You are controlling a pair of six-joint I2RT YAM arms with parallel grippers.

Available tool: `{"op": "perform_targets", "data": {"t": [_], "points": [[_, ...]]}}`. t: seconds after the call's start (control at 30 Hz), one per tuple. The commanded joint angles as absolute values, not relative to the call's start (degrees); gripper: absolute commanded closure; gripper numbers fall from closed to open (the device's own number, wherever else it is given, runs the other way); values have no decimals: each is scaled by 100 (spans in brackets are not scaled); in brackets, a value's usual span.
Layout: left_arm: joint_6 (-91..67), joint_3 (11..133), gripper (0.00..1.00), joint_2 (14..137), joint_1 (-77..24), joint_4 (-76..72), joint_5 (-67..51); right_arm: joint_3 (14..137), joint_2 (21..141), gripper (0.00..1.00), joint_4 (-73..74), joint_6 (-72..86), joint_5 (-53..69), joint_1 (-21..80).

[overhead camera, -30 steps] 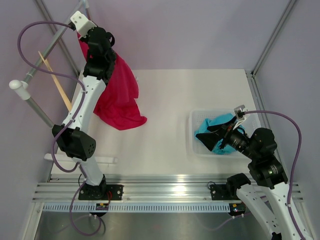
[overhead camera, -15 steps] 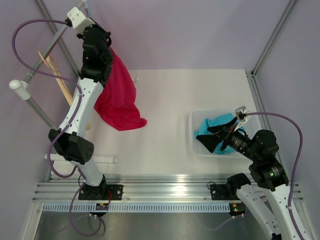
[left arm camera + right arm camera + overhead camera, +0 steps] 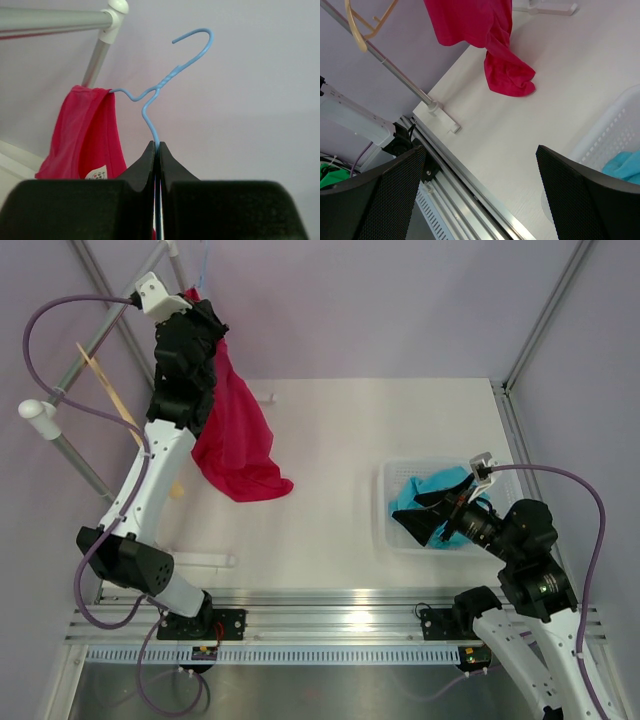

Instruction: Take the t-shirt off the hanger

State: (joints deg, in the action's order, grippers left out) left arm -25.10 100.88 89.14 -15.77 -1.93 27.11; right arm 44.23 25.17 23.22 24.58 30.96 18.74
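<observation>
A red t-shirt hangs from a thin blue wire hanger, its lower end lying on the white table. It also shows in the left wrist view and the right wrist view. My left gripper is raised at the far left and shut on the hanger's wire just below its twisted neck. The hanger's hook is free in the air, off the rail. My right gripper is open and empty, held over the near left part of the basket.
A white plastic basket at the right holds a turquoise garment. A clothes rail stands at the far left with a wooden hanger on it. The rail's foot lies near the front left.
My left gripper has moved up and slightly right with the hanger, lifting the red t-shirt's top higher. The right arm has not moved.
</observation>
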Motion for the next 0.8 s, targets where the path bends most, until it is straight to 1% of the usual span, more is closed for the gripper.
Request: {"op": "perform_targets", "data": {"t": [0.0, 0.13, 0.4, 0.6, 0.67, 0.77], "points": [[-2917, 9836, 100, 8377, -1740, -475, 1873, 4597, 2382, 1, 2364, 2338, 3077, 1898], [-2734, 9546, 100, 8113, -2038, -361, 1670, 4614, 2478, 0, 2347, 2329, 3164, 1898], [-2768, 9220, 100, 7638, -2188, -229, 1301, 4614, 2610, 0, 2285, 2312, 3129, 1898], [-2900, 9088, 100, 7453, -2250, -281, 177, 4807, 2733, 0, 2145, 2434, 3006, 1898], [-3005, 9184, 100, 7471, -2285, -116, -428, 5026, 2751, 0, 2162, 2548, 3128, 1898], [-3006, 9325, 100, 7471, -2329, 174, -554, 5264, 2699, 1, 1988, 2593, 3086, 1898]]}}
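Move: The left hand grips the blue hanger, and the red t-shirt on it hangs with its middle about 3 cm back, 1 cm right and 25 cm below. The white basket is some 55 cm right of the left hand, 18 cm back and 46 cm down, and the wooden hanger is about 18 cm left, 17 cm back and 4 cm lower. From the right hand the t-shirt is roughly 42 cm left, 28 cm ahead and 6 cm lower. Keeping its pinch on the blue hanger, whose hook is already free of the rail, the left hand carries the red t-shirt about 11 cm right and 9 cm back at nearly the same height, away from the rack and towards the white basket and the right hand. As it travels the left wrist turns clockwise some 30 degrees, so that fingers and hook swing from slightly left of forward to slightly right, while the right hand waits with open fingers and rises 2 cm only at the very end. ##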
